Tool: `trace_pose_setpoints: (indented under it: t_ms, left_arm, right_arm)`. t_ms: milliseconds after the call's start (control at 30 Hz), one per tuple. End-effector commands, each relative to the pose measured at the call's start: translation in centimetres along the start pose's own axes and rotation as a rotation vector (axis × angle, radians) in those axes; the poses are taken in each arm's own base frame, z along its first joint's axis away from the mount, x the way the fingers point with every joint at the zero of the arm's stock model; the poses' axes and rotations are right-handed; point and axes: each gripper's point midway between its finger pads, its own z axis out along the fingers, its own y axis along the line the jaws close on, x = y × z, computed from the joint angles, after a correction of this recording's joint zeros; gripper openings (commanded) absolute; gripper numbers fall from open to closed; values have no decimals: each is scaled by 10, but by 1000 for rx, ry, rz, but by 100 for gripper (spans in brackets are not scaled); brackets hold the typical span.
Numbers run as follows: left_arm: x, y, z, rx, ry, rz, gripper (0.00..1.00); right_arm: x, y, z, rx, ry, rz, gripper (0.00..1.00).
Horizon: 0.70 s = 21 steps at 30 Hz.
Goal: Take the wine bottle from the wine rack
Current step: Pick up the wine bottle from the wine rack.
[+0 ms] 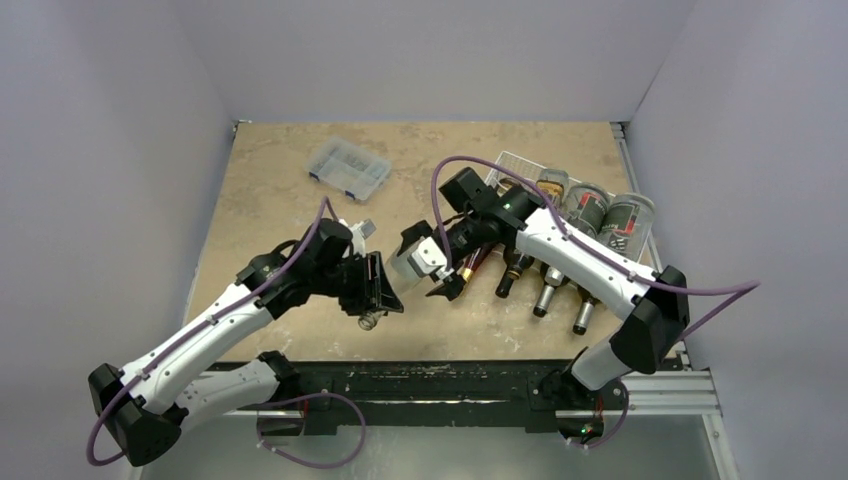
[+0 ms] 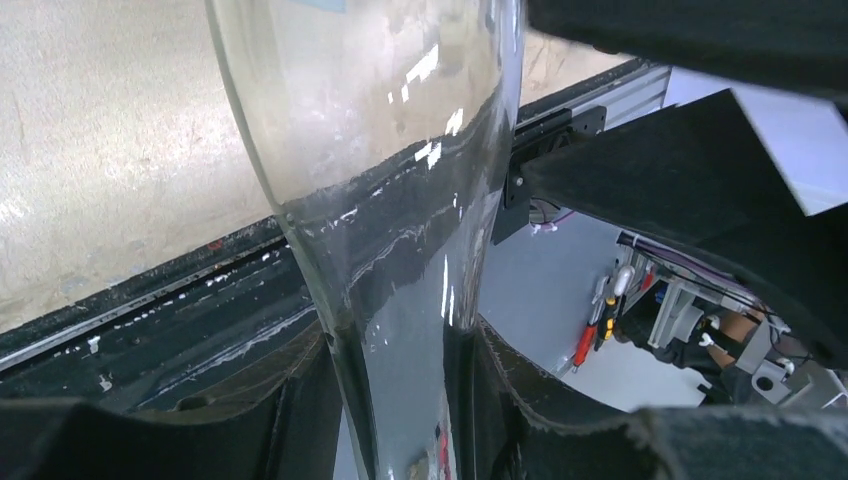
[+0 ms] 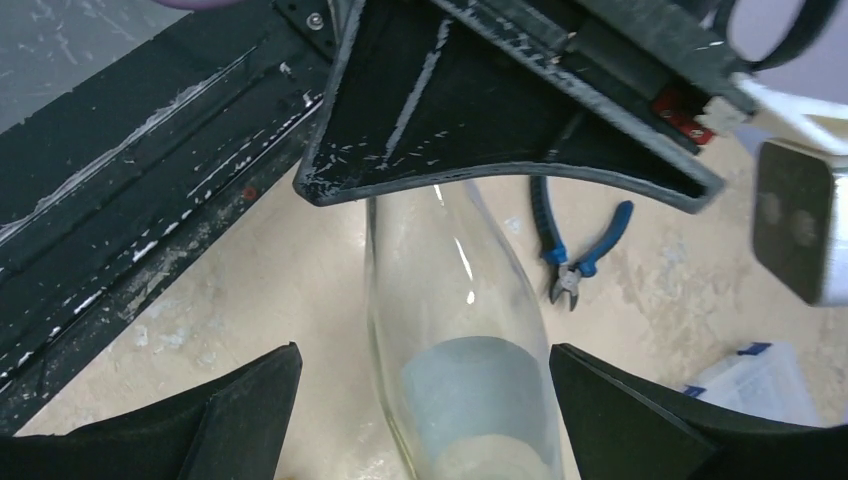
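A clear glass wine bottle (image 1: 408,264) is held off the rack, over the table's front middle. My left gripper (image 1: 376,287) is shut on its neck; in the left wrist view the neck (image 2: 400,330) is pinched between both fingers (image 2: 300,420). My right gripper (image 1: 428,262) is open around the bottle's body; in the right wrist view the bottle (image 3: 460,340) lies between the spread fingertips (image 3: 250,390) with gaps on both sides. The white wire wine rack (image 1: 508,160) sits at the right and holds several other bottles (image 1: 548,285).
A small clear plastic compartment box (image 1: 348,168) stands at the back left and also shows in the right wrist view (image 3: 750,385). Blue-handled pliers (image 3: 580,260) lie on the table. The black front rail (image 1: 430,375) runs along the near edge.
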Motion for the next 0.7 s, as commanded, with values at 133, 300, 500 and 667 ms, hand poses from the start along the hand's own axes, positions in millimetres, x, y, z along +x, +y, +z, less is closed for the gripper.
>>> trace_pose_setpoints:
  t_ms: [133, 300, 500, 667]
  left_arm:
    - [-21, -49, -10, 213, -76, 82, 0]
    - [-20, -49, -5, 221, -50, 65, 0]
    - [-20, -45, 0, 227, -42, 51, 0]
    - [-19, -43, 6, 247, -21, 25, 0]
  right_arm:
    - [13, -4, 28, 24, 49, -23, 99]
    - [26, -4, 44, 31, 80, -20, 99]
    - [45, 2, 55, 48, 118, -37, 99]
    - [57, 6, 63, 62, 127, -54, 99]
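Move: The right hand, open and empty, has the glass wine bottle's middle roughly 3 cm to its left, 1 cm back and 7 cm below. The left hand already grips the bottle's neck; the bottle's middle is some 5 cm ahead, 4 cm right and 4 cm below it. From the right hand, the gold-capped bottle in the rack lies about 8 cm ahead, 17 cm right and 12 cm lower; the pliers are about 21 cm left, 1 cm back and 22 cm down. The right hand sinks about 7.5 cm onto the body of the held bottle, easing a couple of centimetres left as it goes, its fingers staying wide open until they stand on either side of the glass without closing. Meanwhile the left hand keeps its pinch on the neck, lowers the bottle about 2 cm and turns it slightly, some 5 to 10 degrees, so that its base swings down. ##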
